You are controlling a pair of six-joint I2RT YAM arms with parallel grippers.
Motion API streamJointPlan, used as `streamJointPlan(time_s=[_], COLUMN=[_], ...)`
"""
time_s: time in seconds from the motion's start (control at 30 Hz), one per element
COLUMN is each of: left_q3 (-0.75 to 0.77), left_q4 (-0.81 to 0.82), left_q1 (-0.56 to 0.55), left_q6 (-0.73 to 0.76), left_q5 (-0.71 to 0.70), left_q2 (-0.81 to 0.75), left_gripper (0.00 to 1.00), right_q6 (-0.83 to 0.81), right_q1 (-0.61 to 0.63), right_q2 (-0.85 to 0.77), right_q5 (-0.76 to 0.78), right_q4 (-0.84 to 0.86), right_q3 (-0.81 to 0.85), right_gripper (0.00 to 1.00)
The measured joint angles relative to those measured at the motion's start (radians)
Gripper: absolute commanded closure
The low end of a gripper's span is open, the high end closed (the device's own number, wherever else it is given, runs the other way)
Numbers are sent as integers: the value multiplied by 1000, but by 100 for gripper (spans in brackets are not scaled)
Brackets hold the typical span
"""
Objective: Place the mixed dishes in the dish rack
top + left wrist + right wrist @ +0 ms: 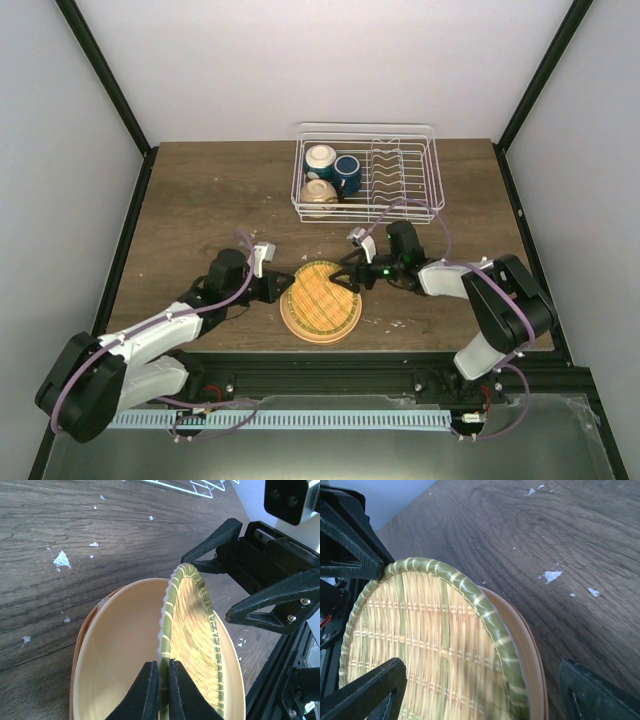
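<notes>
An orange plate with a cream inside lies near the table's front edge. A round woven disc with a green rim is slightly tilted over it. My left gripper is shut on that green rim at the disc's left side. My right gripper is open, and its fingers straddle the disc's opposite rim without touching it. The white wire dish rack stands at the back, holding a cream bowl, a blue bowl with a cream base and a dark blue cup.
White crumbs are scattered over the dark wood table. The rack's right half holds upright plate prongs. Black frame posts run along both table sides, and a metal rail borders the front.
</notes>
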Motion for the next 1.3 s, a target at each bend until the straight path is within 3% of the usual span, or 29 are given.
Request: streamJointPlan(time_s=[0.3, 0.77, 0.93, 1.17, 1.3], left_q3=[3, 4, 4, 14, 31], left_q4=[8, -29, -30, -45, -64], left_q1=[2, 10, 10, 10, 7], left_q6=[9, 50, 54, 51, 50], left_q5=[6, -5, -8, -21, -27], left_q2=[13, 28, 28, 27, 1], left_gripper=[100, 100, 100, 61, 51], right_q6=[-39, -79, -76, -71, -73], right_q1=[50, 43, 42, 50, 59], right_q2=[95, 122, 122, 122, 101], right_q5=[-60, -116, -114, -108, -78], right_q4=[9, -101, -111, -135, -164], right_q3=[65, 129, 140, 160, 172], right_gripper=[46, 99, 99, 99, 99])
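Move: About 4 cm to the right hand's left, 3 cm back and a couple of cm below lies the middle of the woven plate, raised off the stack, its far rim just ahead of the open fingers. The left hand still grips that plate, whose middle is some 6 cm to its right, 3 cm back and 2 cm lower. Beneath is the tan plate, 4 cm left, 5 cm back and 5 cm below the right hand; the rack's beige bowl stands 19 cm ahead and 4 cm left of the right hand. Sliding some 3 cm left and about 1 cm down, the right hand takes the woven plate's far rim between its wide-open fingers, turns about 10 degrees counter-clockwise and closes on it in a pinch, then eases up roughly 1.5 cm. The left hand keeps its pinch, dips about 1 cm, then opens nearly halfway to let the rim go and comes back up. ##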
